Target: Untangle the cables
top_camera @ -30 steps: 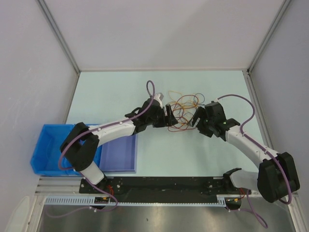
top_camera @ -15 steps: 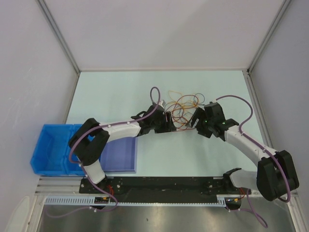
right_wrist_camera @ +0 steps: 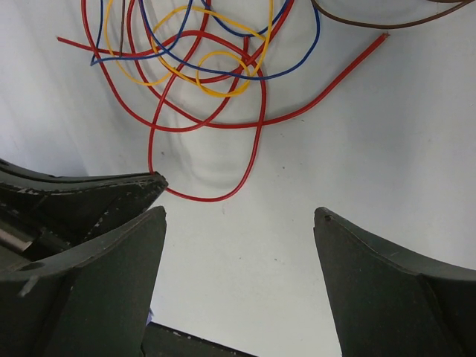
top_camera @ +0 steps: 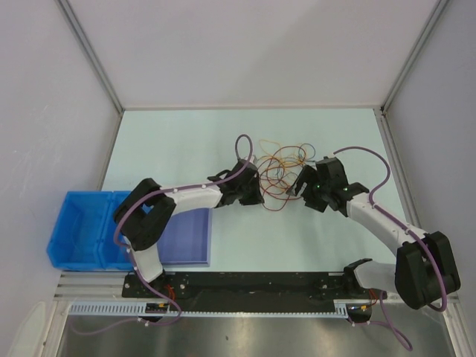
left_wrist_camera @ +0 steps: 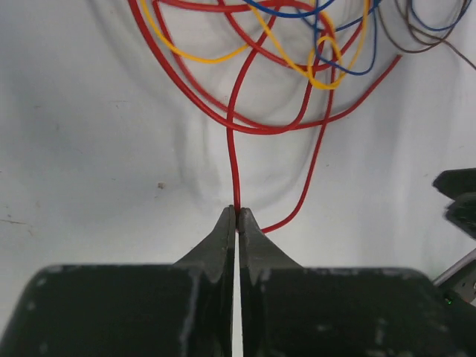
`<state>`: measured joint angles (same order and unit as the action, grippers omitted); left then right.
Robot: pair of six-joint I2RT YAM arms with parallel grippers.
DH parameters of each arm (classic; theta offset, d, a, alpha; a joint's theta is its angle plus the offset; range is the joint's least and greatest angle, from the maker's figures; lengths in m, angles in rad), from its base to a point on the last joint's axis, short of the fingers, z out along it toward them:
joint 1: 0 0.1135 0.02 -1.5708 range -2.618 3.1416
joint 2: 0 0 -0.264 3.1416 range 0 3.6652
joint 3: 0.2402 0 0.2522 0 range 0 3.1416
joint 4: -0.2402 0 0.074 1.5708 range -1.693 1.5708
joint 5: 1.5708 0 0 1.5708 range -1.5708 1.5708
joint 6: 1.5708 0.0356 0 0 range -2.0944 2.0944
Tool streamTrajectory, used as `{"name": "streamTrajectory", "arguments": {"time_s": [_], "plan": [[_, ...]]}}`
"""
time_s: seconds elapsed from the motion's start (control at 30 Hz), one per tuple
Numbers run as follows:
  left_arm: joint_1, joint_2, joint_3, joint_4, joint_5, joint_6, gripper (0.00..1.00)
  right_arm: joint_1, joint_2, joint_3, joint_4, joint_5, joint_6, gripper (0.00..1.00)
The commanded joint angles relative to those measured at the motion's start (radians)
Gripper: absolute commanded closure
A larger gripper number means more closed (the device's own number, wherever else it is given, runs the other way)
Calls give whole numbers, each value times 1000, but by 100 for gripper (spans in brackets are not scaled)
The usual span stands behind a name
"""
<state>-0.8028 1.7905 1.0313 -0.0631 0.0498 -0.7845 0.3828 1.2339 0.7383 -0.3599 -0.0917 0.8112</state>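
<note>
The cables (top_camera: 279, 167) lie in a loose tangle of red, orange, yellow, blue and brown loops at mid-table, between my two grippers. My left gripper (top_camera: 262, 193) sits at the tangle's left edge. In the left wrist view its jaws (left_wrist_camera: 238, 213) are shut on a single red cable (left_wrist_camera: 233, 152) that runs straight up into the tangle (left_wrist_camera: 297, 52). My right gripper (top_camera: 297, 184) is at the tangle's right edge. It stands open (right_wrist_camera: 239, 216) with only bare table between its fingers, and a red loop (right_wrist_camera: 223, 195) lies just ahead of it below the pile (right_wrist_camera: 201, 67).
A blue bin (top_camera: 74, 227) stands at the near left, with a flat purple tray (top_camera: 182, 236) beside it. Grey enclosure walls ring the table. A brown cable (right_wrist_camera: 372, 24) trails off at the pile's edge. The left gripper's dark finger (right_wrist_camera: 82, 197) shows in the right wrist view.
My left gripper has come down at the tangle's edge and gone from open to shut on a red cable. The right arm has barely moved and stays open.
</note>
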Motion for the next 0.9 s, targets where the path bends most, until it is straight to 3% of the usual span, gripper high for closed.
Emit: {"name": "streamTrajectory", "arguments": {"time_s": [0.0,0.23,0.4,0.5,0.63,0.87], "plan": [[-41,-109,134,-119,-96,80,100,-5,-33,-2,29,-14,2,16],[-65,-316,384,-300,-163,180,100,-16,-109,-2,21,-5,19,16],[-107,-353,677,-415,-186,326,100,-21,-165,-2,-1,23,36,16],[-151,-379,772,-414,-243,442,100,-19,-192,-2,-5,33,43,16],[-153,-388,762,-449,-292,456,100,-27,-237,-2,-16,52,45,17],[-153,-448,373,-374,-249,377,100,-68,-300,-2,-50,53,22,17]]}}
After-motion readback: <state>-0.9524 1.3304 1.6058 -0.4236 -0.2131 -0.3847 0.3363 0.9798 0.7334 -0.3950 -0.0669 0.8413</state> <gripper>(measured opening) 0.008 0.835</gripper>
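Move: The left fingers are already shut on a red cable at the table, at the near edge of the cable tangle; the tangle's middle lies about 9 cm ahead and 8 cm to the right, roughly level. A loose red end sits some 13 cm right and 2 cm ahead of that hand, the purple tray about 23 cm left and 9 cm back. From the open right hand, the pinched cable is roughly 10 cm left, level fore-and-aft and 5 cm below. Keeping its pinch on the red cable, the left hand pulls it fast upward, away from the tangle, over 40 cm high, then sinks back about 5 cm; meanwhile its wrist tips up some 45 degrees. The right hand, still open and empty, rises about 7 cm, drifting slightly right and tipping up a little. ##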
